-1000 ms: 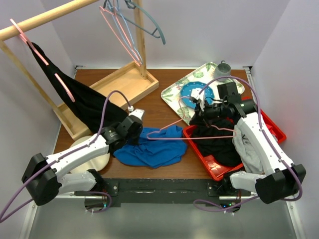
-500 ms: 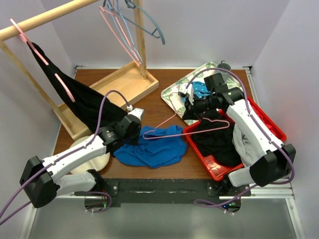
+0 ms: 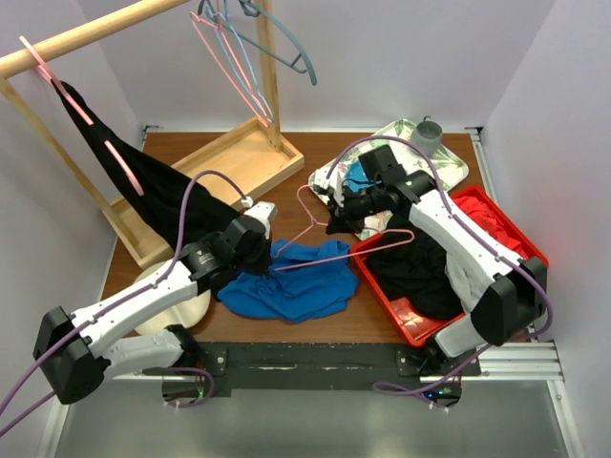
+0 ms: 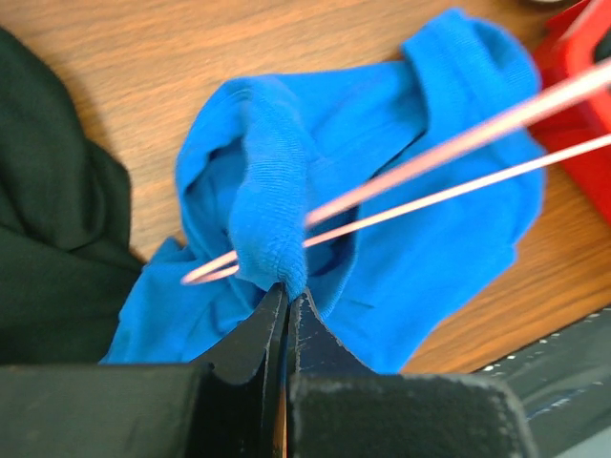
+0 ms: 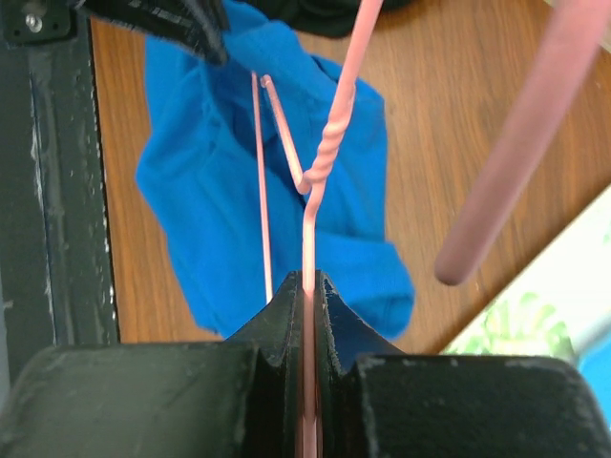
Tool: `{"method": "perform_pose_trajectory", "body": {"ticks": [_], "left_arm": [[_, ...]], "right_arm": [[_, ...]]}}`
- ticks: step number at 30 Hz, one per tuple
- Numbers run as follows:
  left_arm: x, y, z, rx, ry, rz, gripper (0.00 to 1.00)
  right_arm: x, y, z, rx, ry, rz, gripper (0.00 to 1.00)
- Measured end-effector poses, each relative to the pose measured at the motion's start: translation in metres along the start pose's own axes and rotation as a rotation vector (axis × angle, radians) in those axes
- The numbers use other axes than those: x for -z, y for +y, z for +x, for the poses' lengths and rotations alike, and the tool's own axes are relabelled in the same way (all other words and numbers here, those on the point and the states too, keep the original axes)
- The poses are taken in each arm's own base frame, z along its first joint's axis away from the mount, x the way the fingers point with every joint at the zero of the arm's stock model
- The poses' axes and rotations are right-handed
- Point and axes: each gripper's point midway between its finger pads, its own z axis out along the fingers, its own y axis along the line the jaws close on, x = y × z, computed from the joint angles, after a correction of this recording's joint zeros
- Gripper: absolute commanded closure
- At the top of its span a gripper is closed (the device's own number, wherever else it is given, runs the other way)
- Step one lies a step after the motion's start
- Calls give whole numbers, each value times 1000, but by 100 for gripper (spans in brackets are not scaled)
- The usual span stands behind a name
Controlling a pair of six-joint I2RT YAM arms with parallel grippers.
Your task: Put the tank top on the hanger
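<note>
The royal-blue tank top (image 3: pixel 291 286) lies crumpled on the wooden table near the front edge. My left gripper (image 3: pixel 267 250) is shut on a raised fold of its strap (image 4: pixel 272 191), lifting it a little. The thin pink hanger (image 3: pixel 382 240) hangs over the tank top, and my right gripper (image 3: pixel 336 218) is shut on the wire just below the twisted neck (image 5: pixel 325 162). In the left wrist view the hanger's two wires (image 4: pixel 458 143) run past the lifted strap, and its rounded end pokes out on the strap's left side. Blue fabric (image 5: pixel 210 162) lies beneath the hanger.
A red bin (image 3: pixel 530 253) with black and grey clothes stands at the right. Behind it is a leaf-patterned tray (image 3: pixel 458 162). A wooden rack (image 3: pixel 239 157) at the back left carries a black garment (image 3: pixel 153 191) and spare hangers (image 3: pixel 234 67). A cream pad (image 3: pixel 167 305) lies at the front left.
My right arm has swung the pink hanger leftward, further over the tank top, its right end still over the red bin. Its left end now reaches the strap that my left gripper holds. The left arm barely shifted.
</note>
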Motion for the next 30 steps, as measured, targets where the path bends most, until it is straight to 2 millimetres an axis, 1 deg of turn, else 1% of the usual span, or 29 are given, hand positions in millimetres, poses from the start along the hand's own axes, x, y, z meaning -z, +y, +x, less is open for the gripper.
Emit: {"method": "perform_pose_trajectory", "body": {"ticks": [3, 6, 8, 9, 11, 12, 14, 15, 17, 20, 21, 23, 27, 30], "left_arm": [[5, -4, -6, 21, -26, 21, 100], [12, -8, -15, 49, -69, 46, 99], [17, -12, -22, 70, -102, 67, 87], [20, -15, -27, 79, -120, 81, 74], [25, -19, -32, 84, -138, 105, 59], [28, -22, -35, 88, -145, 118, 43], [36, -25, -40, 84, -161, 136, 31], [40, -26, -43, 74, -170, 144, 21], [50, -26, -48, 48, -187, 153, 13], [67, -22, -53, 1, -205, 155, 8], [72, -21, -54, -23, -211, 156, 4], [81, -20, -54, -87, -219, 170, 2], [92, -25, -49, -283, -226, 241, 2], [93, -36, -43, -447, -233, 335, 2]], "right_arm": [[-12, -3, -5, -8, -17, -10, 100], [-23, -1, -12, -11, -49, -45, 100], [-31, 5, -17, -9, -74, -82, 100], [-36, 8, -18, -12, -81, -103, 100], [-42, 14, -18, -16, -88, -131, 100], [-44, 16, -16, -21, -86, -141, 100], [-45, 19, -15, -29, -90, -160, 100], [-44, 19, -15, -31, -94, -165, 100], [-41, 19, -17, -30, -112, -178, 100], [-32, 21, -19, -15, -140, -197, 100], [-30, 23, -20, -7, -148, -207, 100], [-25, 27, -20, 15, -162, -230, 100], [-21, 42, -12, 57, -152, -294, 100], [-18, 52, -6, 88, -140, -337, 100]]}}
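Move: The left hand has the tank top's raised edge pinched, with the hanger's free end about 2 cm ahead of it and 2 cm lower. The black garment's lower end lies some 11 cm to its left, 4 cm ahead. From the right hand, holding the hanger, the tank top's middle is roughly 9 cm left, 8 cm back and 17 cm below; the blue plate is 17 cm ahead and 13 cm right, the red bin 30 cm right, 4 cm back. The left fingers, still pinching the tank top's edge, lift it about 3 cm, then open wide and let go as the hand climbs to about 10 cm up, draws slightly back, tips up and swings clockwise. The right hand keeps its grip on the hanger, feeds the free end some 4.5 cm left into the tank top, then draws it back about 5 cm and a little right, turning some 20 degrees counter-clockwise. ##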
